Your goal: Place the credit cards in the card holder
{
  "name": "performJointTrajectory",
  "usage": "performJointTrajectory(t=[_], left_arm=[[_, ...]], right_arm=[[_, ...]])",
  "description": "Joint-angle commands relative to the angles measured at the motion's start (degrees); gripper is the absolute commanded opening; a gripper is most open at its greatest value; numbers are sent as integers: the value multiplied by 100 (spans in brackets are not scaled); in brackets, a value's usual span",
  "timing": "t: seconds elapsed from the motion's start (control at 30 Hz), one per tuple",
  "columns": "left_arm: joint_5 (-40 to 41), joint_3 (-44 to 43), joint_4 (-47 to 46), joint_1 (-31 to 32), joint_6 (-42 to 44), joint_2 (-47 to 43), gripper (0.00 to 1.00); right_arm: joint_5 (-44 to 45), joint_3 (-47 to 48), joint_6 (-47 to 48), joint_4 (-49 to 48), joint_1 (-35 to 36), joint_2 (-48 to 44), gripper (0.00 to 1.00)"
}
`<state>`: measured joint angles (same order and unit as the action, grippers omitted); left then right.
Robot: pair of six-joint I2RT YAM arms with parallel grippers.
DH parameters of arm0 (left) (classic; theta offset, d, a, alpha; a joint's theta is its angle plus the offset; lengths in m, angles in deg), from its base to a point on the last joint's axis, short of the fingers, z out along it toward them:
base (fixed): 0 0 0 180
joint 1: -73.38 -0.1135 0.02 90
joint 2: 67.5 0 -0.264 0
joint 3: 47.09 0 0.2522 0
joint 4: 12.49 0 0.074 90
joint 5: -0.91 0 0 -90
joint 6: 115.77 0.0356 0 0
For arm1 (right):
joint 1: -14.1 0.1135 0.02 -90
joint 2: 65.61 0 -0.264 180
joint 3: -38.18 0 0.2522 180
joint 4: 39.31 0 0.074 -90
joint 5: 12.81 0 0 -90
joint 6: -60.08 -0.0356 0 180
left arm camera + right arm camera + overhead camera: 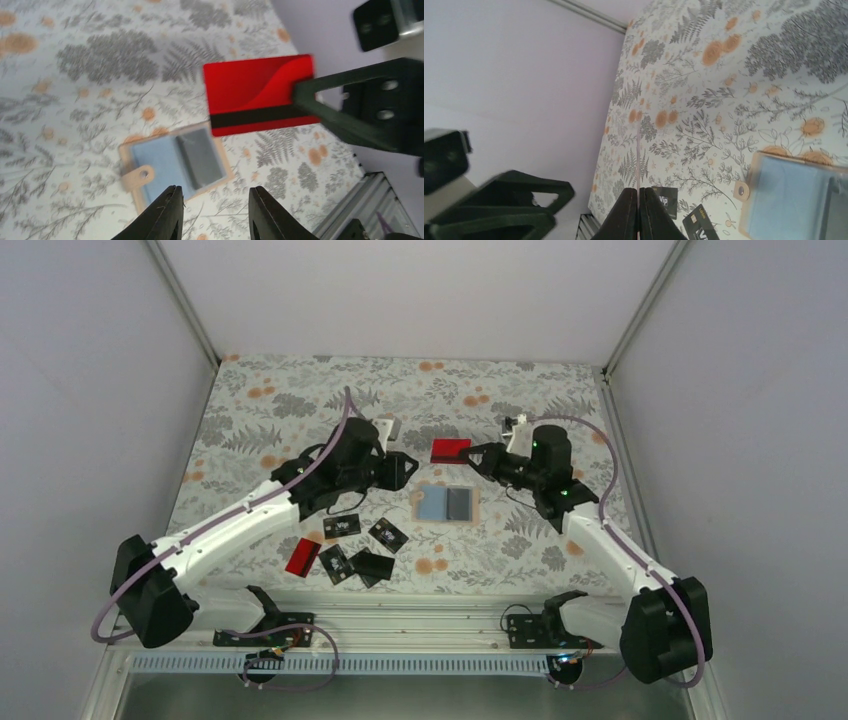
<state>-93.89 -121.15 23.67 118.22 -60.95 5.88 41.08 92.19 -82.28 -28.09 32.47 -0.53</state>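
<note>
The card holder (447, 504) lies open on the table, tan outside and light blue inside; it also shows in the left wrist view (175, 160) and the right wrist view (794, 200). Above and behind it my right gripper (480, 456) is shut on a red credit card (450, 450) with a black stripe (260, 95), held between its fingers (638, 150). My left gripper (402, 469) hovers left of the holder, open with nothing between its fingers (216, 210). Another red card (302, 557) and several black cards (342, 526) lie at the near left.
The table has a floral cloth (300, 400) and is enclosed by white walls. A metal rail (400, 620) runs along the near edge by the arm bases. Two black cards (665, 200) lie on the cloth just beyond the right fingers in the right wrist view.
</note>
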Motion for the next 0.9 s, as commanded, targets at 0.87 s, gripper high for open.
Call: performJointTrajectory(t=[0.87], left_arm=[[-2088, -1554, 2345, 7, 4069, -893, 36]], right_arm=[[-2858, 963, 4631, 1114, 938, -17, 4]])
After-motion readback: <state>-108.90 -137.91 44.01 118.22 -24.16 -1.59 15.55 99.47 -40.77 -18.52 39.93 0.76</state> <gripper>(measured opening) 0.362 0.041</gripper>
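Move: The red card, pinched at its right end by the right gripper, has its middle about 8 cm right of the left gripper, 4 cm ahead and level with it. The open card holder lies some 10 cm right, 2 cm ahead and 22 cm below; the nearest black card is 3 cm left, 6 cm back, equally low. From the right gripper, the card's middle is about 4 cm left and 1 cm ahead; the empty left gripper is 12 cm left and 3 cm back, level. Bring the left gripper up about 11 cm first, then draw it back some 7 cm, swinging clockwise and lifting its tips until the part-open fingers face the card's free end. Meanwhile keep the red card pinched in the right gripper and carry it back and left towards the left gripper, rising slightly and turning roughly 40 degrees counter-clockwise. ##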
